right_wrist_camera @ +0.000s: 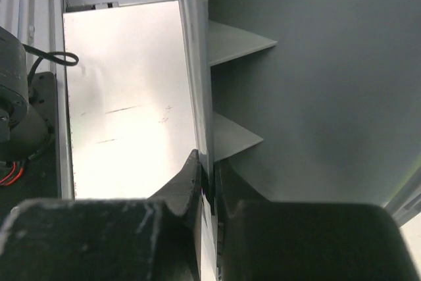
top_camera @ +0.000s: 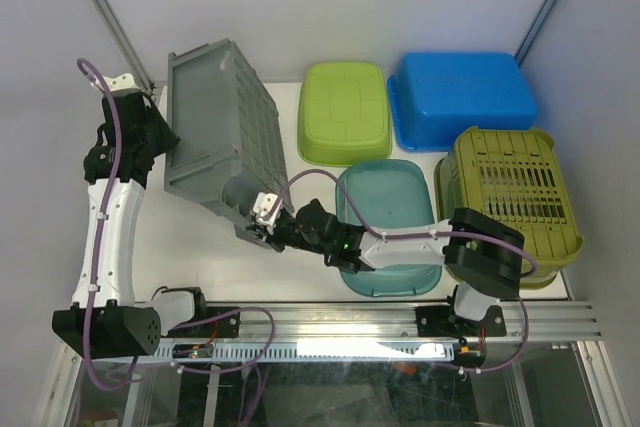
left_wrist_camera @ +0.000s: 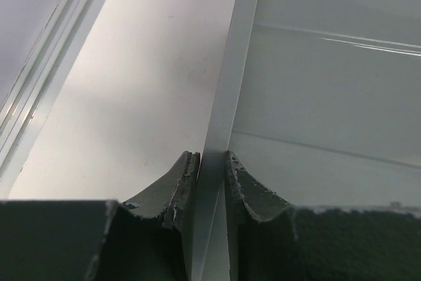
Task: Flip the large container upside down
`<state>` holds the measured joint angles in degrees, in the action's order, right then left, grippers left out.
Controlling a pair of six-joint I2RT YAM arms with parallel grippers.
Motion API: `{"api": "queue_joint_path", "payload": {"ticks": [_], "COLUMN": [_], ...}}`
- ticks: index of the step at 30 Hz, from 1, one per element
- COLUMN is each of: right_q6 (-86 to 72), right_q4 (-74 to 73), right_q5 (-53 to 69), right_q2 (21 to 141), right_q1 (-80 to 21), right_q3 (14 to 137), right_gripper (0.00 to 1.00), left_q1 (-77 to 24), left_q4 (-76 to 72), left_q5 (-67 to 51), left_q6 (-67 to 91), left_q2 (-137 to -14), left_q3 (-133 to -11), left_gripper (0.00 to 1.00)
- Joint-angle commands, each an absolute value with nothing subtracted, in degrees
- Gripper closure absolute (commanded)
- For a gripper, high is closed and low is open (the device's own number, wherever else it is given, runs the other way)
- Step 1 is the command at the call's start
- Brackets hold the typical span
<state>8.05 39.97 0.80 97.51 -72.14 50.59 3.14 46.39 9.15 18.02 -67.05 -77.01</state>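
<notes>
The large grey ribbed container (top_camera: 222, 132) is tipped up on its side on the white table, its open mouth facing left. My left gripper (top_camera: 158, 147) is shut on its rim at the left; in the left wrist view the rim (left_wrist_camera: 223, 97) runs between the two fingers (left_wrist_camera: 177, 182). My right gripper (top_camera: 262, 232) is shut on the rim at the container's near right corner; the right wrist view shows the thin rim (right_wrist_camera: 197, 83) pinched between its fingers (right_wrist_camera: 187, 182), with ribs of the wall (right_wrist_camera: 230, 41) beside it.
A light green tub (top_camera: 345, 112) and a blue tub (top_camera: 465, 97) lie upside down at the back. A teal tub (top_camera: 385, 227) sits under my right arm. An olive slotted basket (top_camera: 510, 202) lies at the right. A metal rail (top_camera: 400, 322) runs along the near edge.
</notes>
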Motion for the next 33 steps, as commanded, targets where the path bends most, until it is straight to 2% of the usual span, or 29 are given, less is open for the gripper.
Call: {"api": "queue_joint_path", "payload": {"ticks": [1, 6, 7, 8, 10, 14, 16, 17, 18, 19, 20, 33], "right_q6": [7.5, 7.5, 8.7, 18.5, 19.9, 21.2, 21.8, 22.1, 22.1, 22.1, 22.1, 21.2], "right_q4": [24.2, 9.9, 6.6, 5.6, 4.3, 1.1, 2.6, 3.3, 3.4, 3.2, 3.3, 3.8], "right_q5": [4.5, 4.5, 0.9, -2.8, -3.5, -5.0, -4.4, -3.8, -3.4, -3.1, -2.9, 0.0], "right_q2": [90.2, 91.0, 91.6, 92.0, 92.7, 95.2, 95.9, 96.4, 97.1, 98.0, 98.9, 106.7], "right_q1": [-74.4, -76.6, -77.2, -77.6, -77.7, -77.9, -78.0, -78.0, -77.9, -77.9, -77.8, -76.4], "right_q3": [59.0, 69.4, 71.4, 73.0, 74.7, 78.2, 78.2, 78.1, 78.7, 79.3, 79.6, 84.4], "right_gripper": [1.00, 1.00, 1.00, 1.00, 1.00, 1.00, 1.00, 1.00, 1.00, 1.00, 1.00, 1.00], "left_q1": [5.4, 6.4, 6.5, 6.6, 6.7, 6.8, 6.8, 6.9, 6.9, 6.9, 6.9, 6.9], "left_q4": [49.9, 49.5, 49.4, 49.3, 49.2, 49.3, 49.3, 49.5, 49.9, 50.2, 50.7, 55.4], "left_q5": [13.9, 16.8, 17.0, 17.0, 17.2, 18.0, 17.9, 17.8, 17.6, 17.4, 17.4, 16.5], "left_q6": [21.0, 21.8, 22.0, 22.2, 22.4, 22.2, 22.2, 22.3, 22.3, 22.2, 21.9, 22.3], "left_q2": [-67.9, -67.2, -67.0, -67.0, -67.0, -66.8, -66.4, -66.2, -66.0, -65.8, -65.7, -64.1], "left_q3": [-73.1, -71.2, -70.8, -70.5, -70.0, -70.1, -70.8, -71.5, -72.3, -73.3, -74.6, -93.2], "left_gripper": [1.00, 1.00, 1.00, 1.00, 1.00, 0.85, 0.65, 0.39, 0.19, 0.06, 0.02, 0.01]}}
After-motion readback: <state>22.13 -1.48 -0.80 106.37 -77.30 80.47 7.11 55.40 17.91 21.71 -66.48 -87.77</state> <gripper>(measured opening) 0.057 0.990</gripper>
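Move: Pinched by both hands, the large grey container leans half turned over: its middle is about 11 cm to the right of the left hand, some 2 cm ahead and 12 cm lower. From the right hand, on its near rim, that middle is roughly 18 cm ahead and 7 cm to the left, about level. The lime container stands some 26 cm ahead of the right hand and 20 cm to its right, 11 cm lower, and the teal tray about 30 cm to its right, nearly level with it and 14 cm below. Carrying the container's upper rim down and to the left by about 5 cm each, and a little back, the left hand then opens, lets go and rises about 10 cm clear of it. The right hand keeps its pinch on the near rim, first lifting about 3 cm while its fingers tip some 25 degrees downward, then sinking again and pulling the rim some 4 cm left. ##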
